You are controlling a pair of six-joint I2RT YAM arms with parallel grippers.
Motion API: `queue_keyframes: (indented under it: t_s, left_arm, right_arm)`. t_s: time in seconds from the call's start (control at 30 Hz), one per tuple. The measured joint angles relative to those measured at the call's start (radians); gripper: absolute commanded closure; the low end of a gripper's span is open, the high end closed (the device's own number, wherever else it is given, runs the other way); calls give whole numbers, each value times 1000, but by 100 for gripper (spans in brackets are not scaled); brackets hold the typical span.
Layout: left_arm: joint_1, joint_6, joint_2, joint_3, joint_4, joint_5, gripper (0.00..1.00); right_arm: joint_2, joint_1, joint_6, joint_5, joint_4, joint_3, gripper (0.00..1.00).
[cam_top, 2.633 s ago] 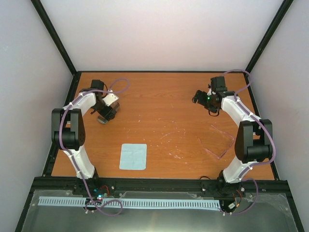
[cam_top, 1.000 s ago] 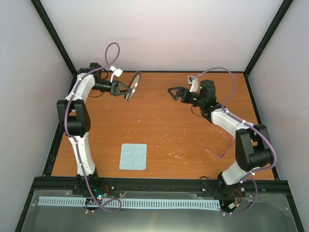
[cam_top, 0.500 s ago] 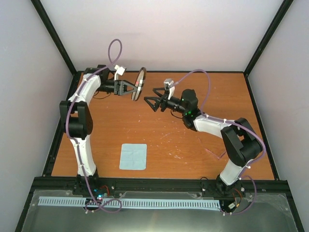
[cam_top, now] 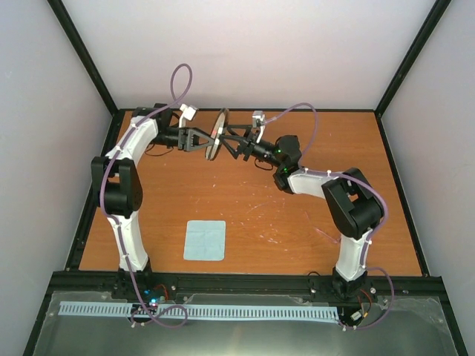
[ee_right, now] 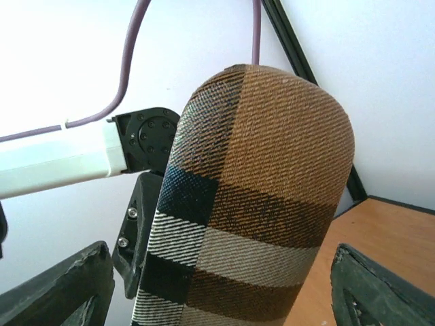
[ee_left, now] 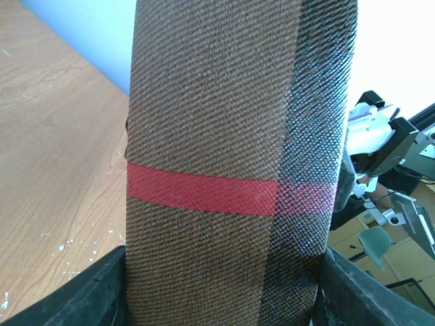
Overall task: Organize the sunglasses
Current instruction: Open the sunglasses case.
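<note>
The woven brown case with a red band [cam_top: 216, 130] hangs in the air over the back of the table, with my left gripper [cam_top: 205, 139] shut on it. In the left wrist view the case [ee_left: 224, 136] fills the space between both fingers [ee_left: 102, 292]. My right gripper [cam_top: 225, 138] reaches in from the right, open, its fingers [ee_right: 64, 288] either side of the case's rounded end [ee_right: 265, 197] with a small gap on each side. The sunglasses [cam_top: 324, 236] show only as a faint pinkish line on the table beside the right arm.
A pale blue square cloth [cam_top: 204, 239] lies flat on the wooden table [cam_top: 245, 200] near the front, left of centre. Black frame posts and pale walls close in the back and the sides.
My right arm has swung left across the back of the table until its open fingers straddle the case. The left gripper has carried the case a little rightward.
</note>
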Motion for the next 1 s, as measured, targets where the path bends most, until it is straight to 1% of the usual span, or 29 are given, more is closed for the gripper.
queue_keyframes:
  t_s: [0.17, 0.43, 0.63, 0.7, 0.73, 0.77, 0.83, 0.87, 0.9, 0.97, 1.0]
  left_arm:
    - [0, 5, 0, -14, -2, 0, 73]
    - [-7, 5, -2, -11, -3, 15, 73]
    - [-19, 5, -2, 4, -3, 10, 76]
    - [-24, 5, -2, 4, -3, 6, 76]
    - [-25, 5, -2, 4, -3, 5, 76]
    - [-26, 5, -2, 4, -3, 0, 76]
    - [-24, 6, -2, 4, -1, -6, 76]
    - [-24, 14, -2, 5, 4, -12, 73]
    - [-24, 26, -2, 8, 18, -19, 67]
    - [-25, 34, -2, 14, 31, -28, 52]
    - [-26, 35, -2, 16, 32, -30, 32]
  right_arm:
    - [37, -1, 90, -39, 63, 18, 19]
    - [47, -6, 108, -78, 41, 61, 21]
    - [47, -6, 83, -87, 4, 77, 16]
    - [47, -7, 67, -79, -11, 77, 20]
    - [47, -8, 58, -76, -19, 77, 26]
    - [47, -10, 56, -77, -21, 77, 36]
    - [47, -12, 49, -80, -17, 77, 52]
    - [46, -12, 67, -84, -20, 77, 59]
    - [46, -13, 78, -79, -24, 77, 64]
    - [46, -18, 93, -79, -23, 77, 71]
    - [46, -19, 94, -82, -19, 77, 72]
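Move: The closed sunglasses case hangs in the left gripper, its middle some 2 cm to that hand's right, about 1 cm ahead and level with it. From the open right gripper it lies roughly 2 cm to the left, 1 cm ahead, at the same height. On the table about 28 cm below, the cloth lies some 27 cm back and 7 cm left of the right hand, the sunglasses some 21 cm back and 30 cm right. The left hand keeps its pinch on the sunglasses case and holds it up in the air, bringing it only about 1 cm to the right towards the other gripper and tilting its wrist some 5 degrees near the end. The right hand, fingers pointing left around the case's near face, edges left by just under 1 cm while turning about 5 degrees counter-clockwise, then slips forward by slightly less, and late on its fingers close onto the case until both hands grip it. ##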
